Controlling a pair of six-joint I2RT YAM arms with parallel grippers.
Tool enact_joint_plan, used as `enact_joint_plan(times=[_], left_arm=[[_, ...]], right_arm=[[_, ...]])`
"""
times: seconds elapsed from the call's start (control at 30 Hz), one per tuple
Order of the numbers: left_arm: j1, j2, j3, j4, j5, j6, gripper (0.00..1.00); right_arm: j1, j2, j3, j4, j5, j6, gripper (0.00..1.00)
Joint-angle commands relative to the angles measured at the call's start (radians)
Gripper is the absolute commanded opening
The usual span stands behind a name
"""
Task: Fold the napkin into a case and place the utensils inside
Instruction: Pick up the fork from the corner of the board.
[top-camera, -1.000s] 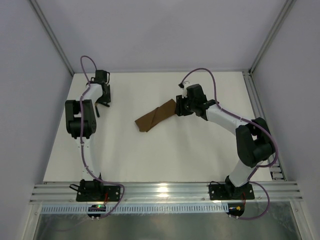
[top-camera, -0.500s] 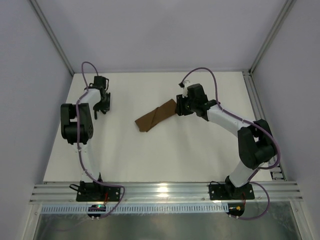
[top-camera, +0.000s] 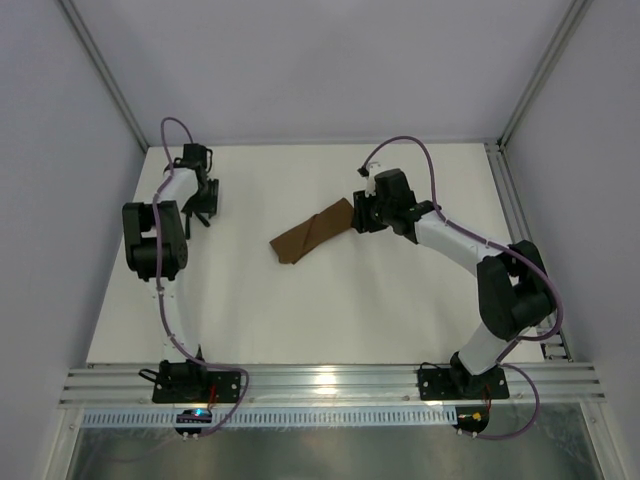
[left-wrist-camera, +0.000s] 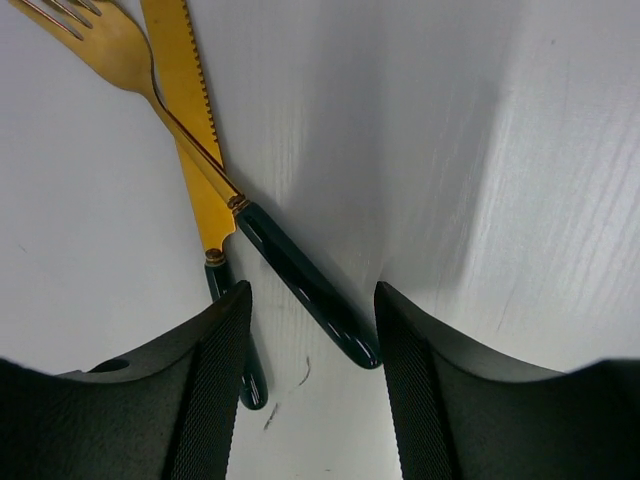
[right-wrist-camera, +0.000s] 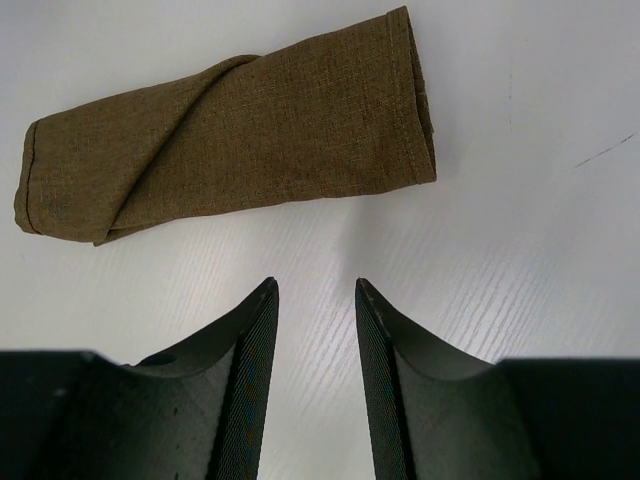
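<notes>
The brown napkin, folded into a narrow case (top-camera: 311, 233) (right-wrist-camera: 230, 135), lies flat mid-table with a diagonal layered edge. My right gripper (top-camera: 357, 215) (right-wrist-camera: 315, 290) hovers open just off its right end, nothing between the fingers. At the far left, a gold fork (left-wrist-camera: 150, 80) lies crossed over a gold knife (left-wrist-camera: 190, 130), both with dark handles. My left gripper (top-camera: 203, 205) (left-wrist-camera: 312, 300) stands open over those handles; the fork's handle end (left-wrist-camera: 330, 310) lies between the fingers, and the knife's handle (left-wrist-camera: 250, 375) passes under the left finger (left-wrist-camera: 215, 390).
White table (top-camera: 340, 310) with aluminium rails along the near edge (top-camera: 330, 385) and right side (top-camera: 515, 215). Grey walls enclose the back and sides. The left arm's elbow (top-camera: 150, 240) stands near the left table edge.
The left arm has shifted slightly toward the near edge and its gripper has opened a little wider over the utensils. The right arm and the case have stayed put.
</notes>
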Motion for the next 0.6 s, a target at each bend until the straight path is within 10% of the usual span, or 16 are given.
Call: enact_joint_plan(times=[0.0,0.57], left_arm=[[0.009,0.043,0.031,-0.051,0.009,-0.016,0.53],[0.081,0.014,-0.076,-0.065,0.116,0.013,0.09]], right_arm=[[0.007,-0.060,0.000,0.003,0.034,-0.025,0.41],[0.007,-0.069,0.006,0.000,0.045,-0.032,0.41]])
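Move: The fork's green handle lies right under the left hand, between its open fingers and about 1 cm below them, slanting from ahead-left to back-right. The fork head is some 9 cm ahead and 8 cm to the left. The knife passes under the fork's neck, its middle about 4 cm ahead and 4 cm left of the hand. From the right hand, the fork handle is roughly 40 cm left, 8 cm farther out and 9 cm lower. The left fingers close on the fork's handle and pinch it near its rear half, after the hand has sunk about 1 cm over it. As they shut, the hand slides some 2 cm to the left and slightly back, its attitude almost unchanged. ##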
